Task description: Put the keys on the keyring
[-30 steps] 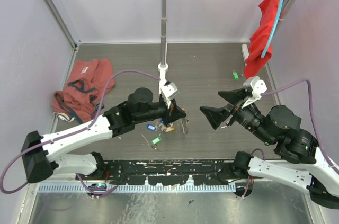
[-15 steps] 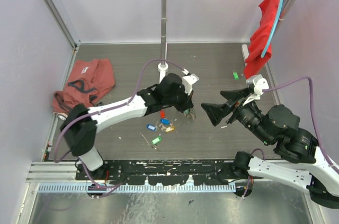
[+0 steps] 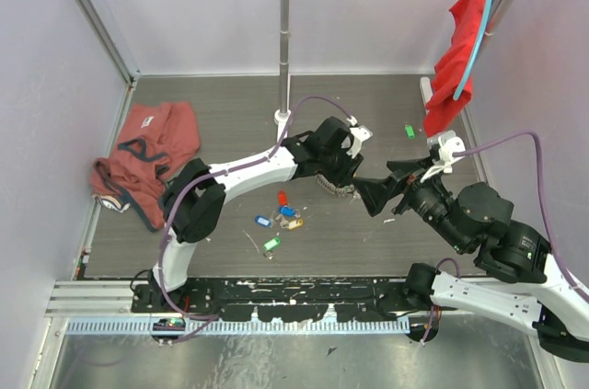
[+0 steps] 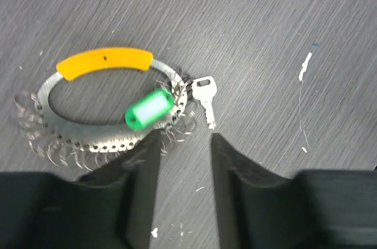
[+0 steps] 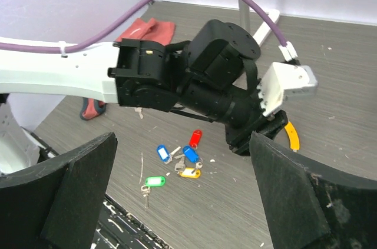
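The keyring point(image 4: 88, 134), a silvery loop with an orange section point(image 4: 105, 60), lies flat on the table. A green-tagged key point(image 4: 149, 109) lies across its rim, with a bare metal key point(image 4: 206, 99) beside it. My left gripper point(image 4: 184, 143) hovers just near of the ring, open, with only bare table between its fingers. From above, the keyring point(image 3: 331, 188) shows under the left wrist. Loose keys lie in a cluster: red point(image 5: 195, 138), two blue point(image 5: 164, 153), yellow point(image 5: 189, 172), green point(image 5: 154, 182). My right gripper point(image 5: 182, 138) is wide open and empty, facing the left arm.
Another green-tagged key point(image 3: 409, 131) lies at the back right. A red garment point(image 3: 147, 154) is heaped at the left wall. The rack pole point(image 3: 283, 40) stands behind the left arm, and a red cloth point(image 3: 460, 58) hangs at the right.
The left arm swung right, away from the key cluster, carrying the keyring. Its jaws then opened and the ring now lies on the table. The right gripper stayed almost in place.
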`<state>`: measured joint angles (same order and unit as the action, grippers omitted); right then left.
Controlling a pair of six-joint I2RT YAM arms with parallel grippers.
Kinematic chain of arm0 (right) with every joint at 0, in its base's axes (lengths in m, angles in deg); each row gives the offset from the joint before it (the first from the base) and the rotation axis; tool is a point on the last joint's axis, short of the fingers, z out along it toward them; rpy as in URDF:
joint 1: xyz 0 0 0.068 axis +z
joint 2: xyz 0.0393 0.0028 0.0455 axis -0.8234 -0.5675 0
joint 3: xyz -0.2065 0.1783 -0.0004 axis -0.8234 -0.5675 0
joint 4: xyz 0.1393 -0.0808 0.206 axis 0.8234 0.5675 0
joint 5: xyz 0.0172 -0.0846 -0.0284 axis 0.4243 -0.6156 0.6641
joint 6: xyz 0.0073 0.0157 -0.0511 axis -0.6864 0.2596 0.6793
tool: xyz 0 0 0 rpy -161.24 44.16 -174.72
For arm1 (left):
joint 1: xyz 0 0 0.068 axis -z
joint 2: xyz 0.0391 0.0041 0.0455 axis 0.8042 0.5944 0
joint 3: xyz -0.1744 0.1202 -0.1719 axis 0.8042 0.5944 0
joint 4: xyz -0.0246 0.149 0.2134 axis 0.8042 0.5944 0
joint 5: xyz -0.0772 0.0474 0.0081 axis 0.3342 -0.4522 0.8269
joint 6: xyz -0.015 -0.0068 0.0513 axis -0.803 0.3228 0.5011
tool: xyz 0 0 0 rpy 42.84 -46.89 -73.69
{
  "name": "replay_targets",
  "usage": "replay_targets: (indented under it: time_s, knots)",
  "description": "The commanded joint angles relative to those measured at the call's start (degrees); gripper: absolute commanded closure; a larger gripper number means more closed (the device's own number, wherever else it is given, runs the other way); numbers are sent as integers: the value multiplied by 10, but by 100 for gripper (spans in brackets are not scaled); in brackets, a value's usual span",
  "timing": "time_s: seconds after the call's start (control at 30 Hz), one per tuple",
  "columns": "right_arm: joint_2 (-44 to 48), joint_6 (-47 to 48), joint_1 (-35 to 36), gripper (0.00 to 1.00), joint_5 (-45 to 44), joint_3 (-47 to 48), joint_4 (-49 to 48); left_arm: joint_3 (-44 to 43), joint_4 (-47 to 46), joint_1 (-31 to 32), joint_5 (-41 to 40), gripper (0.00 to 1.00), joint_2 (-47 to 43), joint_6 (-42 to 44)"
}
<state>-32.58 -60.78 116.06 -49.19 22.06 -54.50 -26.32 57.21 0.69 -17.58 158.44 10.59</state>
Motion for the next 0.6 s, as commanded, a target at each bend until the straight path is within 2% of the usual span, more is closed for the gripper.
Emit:
replay_targets:
  time_s: [0.0,0.13,0.3,0.4,0.57]
  knots:
    - [10,-28,0,0,-66,-5,7,-18,10,-8,7,48,-18,6]
    - [12,-45,1,0,-107,-8,21,18,-10,-15,2,36,-71,-2]
    - [6,-33,0,0,-120,-10,46,124,-64,-50,22,2,-185,-55]
    - [11,-27,0,0,-150,-24,50,197,-80,-61,-6,2,-278,-83]
    - [22,-16,0,0,-180,-34,46,299,-43,-63,-95,2,-415,-112]
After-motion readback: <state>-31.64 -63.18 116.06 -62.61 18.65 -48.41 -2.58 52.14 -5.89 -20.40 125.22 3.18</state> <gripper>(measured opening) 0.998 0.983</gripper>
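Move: The left hand has just let go of the keyring, whose middle lies about 7 cm ahead of the hand, 2 cm to its left and some 5 cm below. From that same hand the pile of keys with red, blue and yellow tags is about 19 cm left and 5 cm back, and the green key about 22 cm left and 14 cm back. From the right hand the keyring lies roughly 20 cm ahead, 4 cm left and 32 cm below. Free of the keyring, the left hand hangs low a moment while its part-open fingers go on spreading to fully wide, then it lifts and swings left away from the ring, about 11 cm each way, its down-slanted fingertips tilting up some 15 degrees and the hand turning a little counter-clockwise. Meanwhile the right hand, fingers still wide open, eases down and to the right by about 4 cm each, with a little forward, turning some 15 degrees clockwise so that it faces the keyring, which it nears from high above. ##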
